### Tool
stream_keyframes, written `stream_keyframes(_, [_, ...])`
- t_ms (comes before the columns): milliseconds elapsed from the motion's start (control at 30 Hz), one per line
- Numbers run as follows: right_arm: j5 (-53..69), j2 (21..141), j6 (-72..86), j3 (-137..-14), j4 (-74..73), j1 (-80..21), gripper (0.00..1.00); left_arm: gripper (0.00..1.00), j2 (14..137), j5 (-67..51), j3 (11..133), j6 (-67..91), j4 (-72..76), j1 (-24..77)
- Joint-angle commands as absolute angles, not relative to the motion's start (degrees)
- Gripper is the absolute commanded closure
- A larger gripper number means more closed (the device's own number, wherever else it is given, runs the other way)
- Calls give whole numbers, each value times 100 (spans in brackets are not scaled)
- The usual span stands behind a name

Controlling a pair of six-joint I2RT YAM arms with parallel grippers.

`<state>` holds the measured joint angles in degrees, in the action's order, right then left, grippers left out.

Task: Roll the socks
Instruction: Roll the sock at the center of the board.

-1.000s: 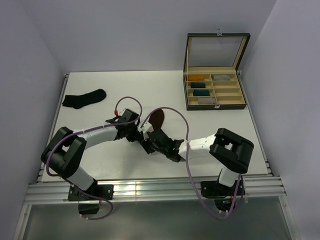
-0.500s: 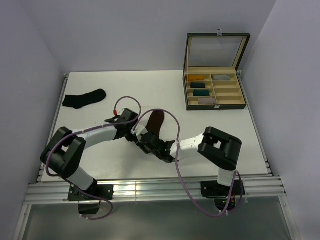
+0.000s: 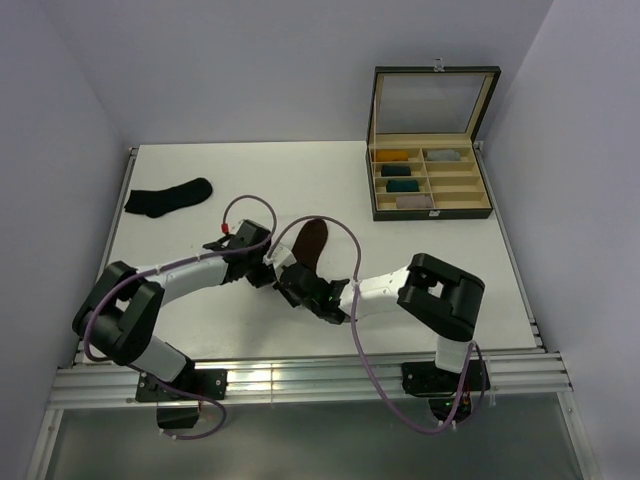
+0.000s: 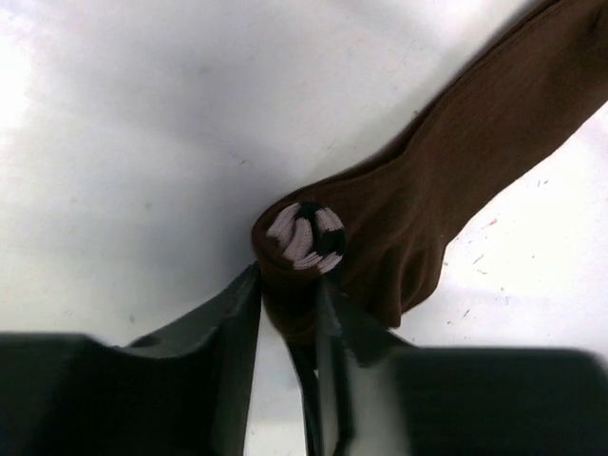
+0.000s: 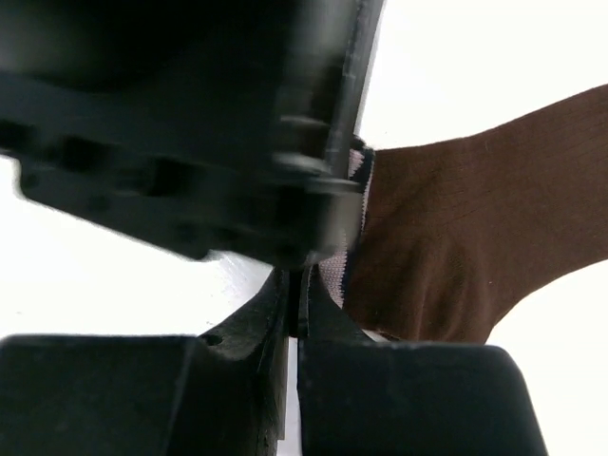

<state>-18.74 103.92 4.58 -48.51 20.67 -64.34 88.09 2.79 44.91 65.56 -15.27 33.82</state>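
The dark brown sock (image 3: 311, 243) lies mid-table, and its striped cuff end is rolled into a small coil (image 4: 304, 237). My left gripper (image 4: 288, 285) is opening around that rolled part, one finger on each side of it. My right gripper (image 5: 296, 280) sits right beside it with its jaws pressed together; the pale striped cuff (image 5: 350, 261) lies just to the right of its fingers. The left gripper's body hides what lies past the right gripper's tips. In the top view both grippers (image 3: 266, 272) (image 3: 287, 277) meet at the sock's near end. The black sock (image 3: 168, 197) lies flat at the far left.
An open compartment box (image 3: 482, 190) at the back right holds mustard, teal and grey rolled bundles. Walls close in the table on the left, back and right. Purple cables loop over both arms.
The right gripper has closed from open to shut beside the left gripper at the sock's cuff. The left arm has shifted slightly while loosening its grip on the roll.
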Motion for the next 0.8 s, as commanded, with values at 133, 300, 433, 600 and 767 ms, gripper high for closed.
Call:
stream_keyframes(133, [-37, 9941, 1265, -4597, 1283, -5705, 100, 36, 8043, 369, 4114, 6916, -1442, 3305])
stream_keyframes(300, [1571, 9905, 1880, -4448, 1598, -5151, 100, 26, 7463, 597, 3859, 7189, -1257, 3234])
stream_keyframes(433, [2670, 10072, 2503, -4316, 2021, -4642, 100, 26, 7155, 572, 3473, 7295, -837, 3234])
stream_keyframes(600, [4065, 10590, 3146, -4245, 2767, -4035, 100, 27, 7242, 229, 3322, 7189, -370, 3234])
stream_keyframes(767, [4807, 11082, 3700, -4323, 3165, -3587, 100, 29, 7304, 53, 3173, 7207, -89, 3243])
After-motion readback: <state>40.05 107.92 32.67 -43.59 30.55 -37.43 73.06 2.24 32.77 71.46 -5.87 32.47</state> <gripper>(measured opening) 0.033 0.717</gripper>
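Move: The rolled end of the brown sock is between the left hand's fingertips, its middle about 1 cm to their right and 1 cm lower. It is also pinched at its near end by the right hand, with its middle some 2 cm ahead and 1 cm left of that hand. The flat foot of the sock lies about 8 cm ahead and 7 cm right of the left hand. The black sock is about 18 cm ahead and 25 cm left of the left hand, the open box about 22 cm ahead and 35 cm right. The left hand lets go of the brown roll, opening wide and drawing up about 4 cm with a slight shift left and back, then eases a little down and right again, staying clear above it. Meanwhile the right hand keeps its shut pinch on the near end of the roll and shifts some 3 cm right at nearly the same height, while its wrist turns about 55 degrees, the fingers swinging round to point left and rolling top-forward towards the flat foot. ##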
